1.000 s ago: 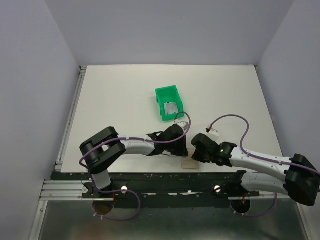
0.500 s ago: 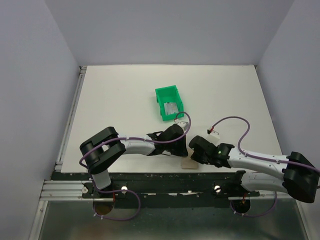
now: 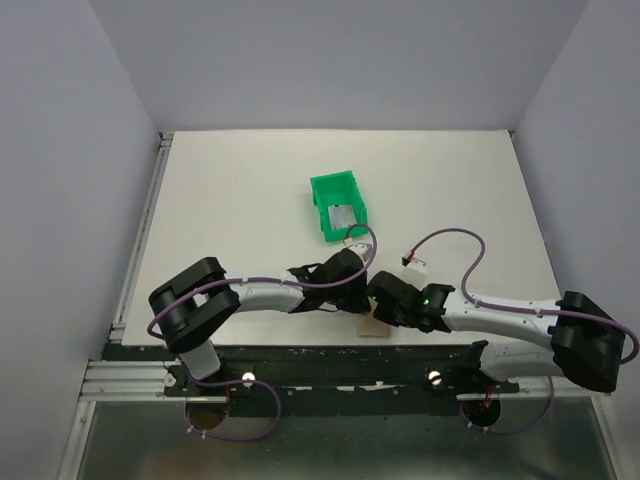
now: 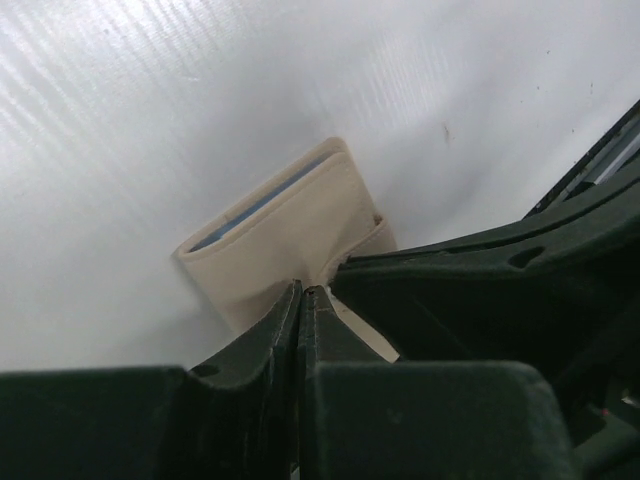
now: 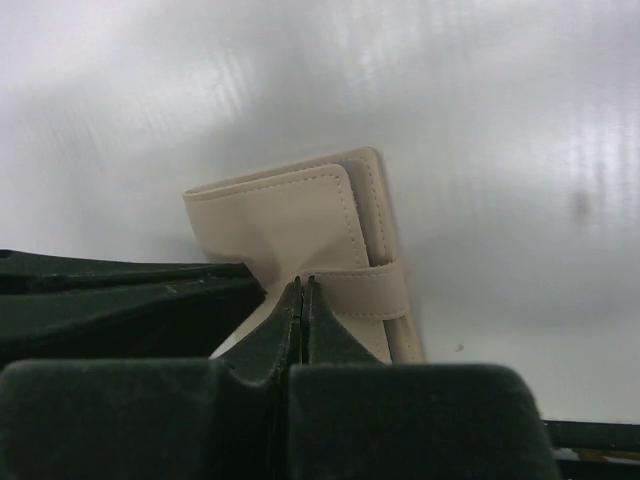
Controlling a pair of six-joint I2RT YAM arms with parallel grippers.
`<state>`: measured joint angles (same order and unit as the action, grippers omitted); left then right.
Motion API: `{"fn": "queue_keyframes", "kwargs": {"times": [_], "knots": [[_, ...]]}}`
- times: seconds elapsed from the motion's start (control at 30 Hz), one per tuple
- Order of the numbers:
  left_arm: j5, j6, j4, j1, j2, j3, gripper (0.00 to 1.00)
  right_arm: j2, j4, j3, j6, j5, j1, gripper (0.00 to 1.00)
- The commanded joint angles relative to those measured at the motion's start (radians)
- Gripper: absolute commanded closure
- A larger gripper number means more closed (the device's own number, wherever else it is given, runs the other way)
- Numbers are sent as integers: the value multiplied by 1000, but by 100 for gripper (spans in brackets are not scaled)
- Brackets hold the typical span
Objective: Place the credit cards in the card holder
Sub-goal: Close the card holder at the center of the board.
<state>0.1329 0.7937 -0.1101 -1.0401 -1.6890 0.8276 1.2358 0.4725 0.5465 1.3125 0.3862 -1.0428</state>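
Observation:
The tan card holder (image 3: pixel 374 327) lies folded near the table's front edge, mostly hidden under both grippers. In the left wrist view the card holder (image 4: pixel 285 230) shows a pale blue slit along its edge. My left gripper (image 4: pixel 305 290) is shut, pinching a raised bit of its cover. In the right wrist view my right gripper (image 5: pixel 303 282) is shut, its tips pressed against the card holder (image 5: pixel 290 225) at the edge of its strap (image 5: pixel 375 290). One silver credit card (image 3: pixel 343 218) lies in the green bin. From above, the left gripper (image 3: pixel 356 296) and right gripper (image 3: pixel 379 300) meet over the holder.
The green bin (image 3: pixel 325 185) stands mid-table behind the grippers. A purple cable with a white connector (image 3: pixel 413 264) loops above the right arm. The black rail (image 3: pixel 300 352) runs along the table's front edge just in front of the card holder.
My right arm has slid left until its shut tips reach the card holder. The left arm and the holder have shifted slightly left. Both grippers have kept their state.

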Motion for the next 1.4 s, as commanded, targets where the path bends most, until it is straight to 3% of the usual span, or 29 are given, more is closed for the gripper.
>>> {"fn": "queue_keyframes", "kwargs": {"times": [0.0, 0.43, 0.57, 0.7, 1.03, 1.2, 1.37], "knots": [[-75, -8, 61, 9, 92, -36, 87, 186, 31, -65, -102, -233, -34, 99], [-200, 12, 185, 78, 336, -162, 87, 324, -100, 107, -231, -262, -33, 100], [-210, 21, 181, 98, 387, -212, 87, 286, -106, 106, -231, -230, -33, 99], [-199, 24, 147, 97, 384, -228, 87, 200, -113, 95, -265, -192, -33, 96], [-144, 9, 56, 97, 364, -231, 86, 85, -38, 162, -351, -118, -19, 70], [-98, -5, 12, 92, 351, -242, 87, 54, 9, 193, -384, -96, -3, 69], [-61, -4, -51, 71, 344, -274, 87, 27, 3, 207, -438, -119, 1, 75]]}}
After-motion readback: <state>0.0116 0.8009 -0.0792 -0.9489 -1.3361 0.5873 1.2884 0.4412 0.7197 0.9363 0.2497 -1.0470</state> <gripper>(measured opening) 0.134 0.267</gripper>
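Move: The closed card holder lies flat right under the shut right fingertips, which are on its strap snap; its middle is about 1 cm to their left, level with them and 1 cm below. From the left hand, that middle is some 3 cm to the right, 1 cm back and 3 cm down. The green box stands far out, about 28 cm ahead of the right hand and 9 cm to its left. With its shut fingertips on the strap snap, the right hand keeps low and sweeps about 9 cm left, dragging the card holder along and turning some 15 degrees counter-clockwise, while the left hand clears the way, swinging left by a like distance in a shallow rise before easing back a little. The right fingers then part roughly a third of their range and come off the strap as the hand draws back to the right and rises 3 cm or so. ##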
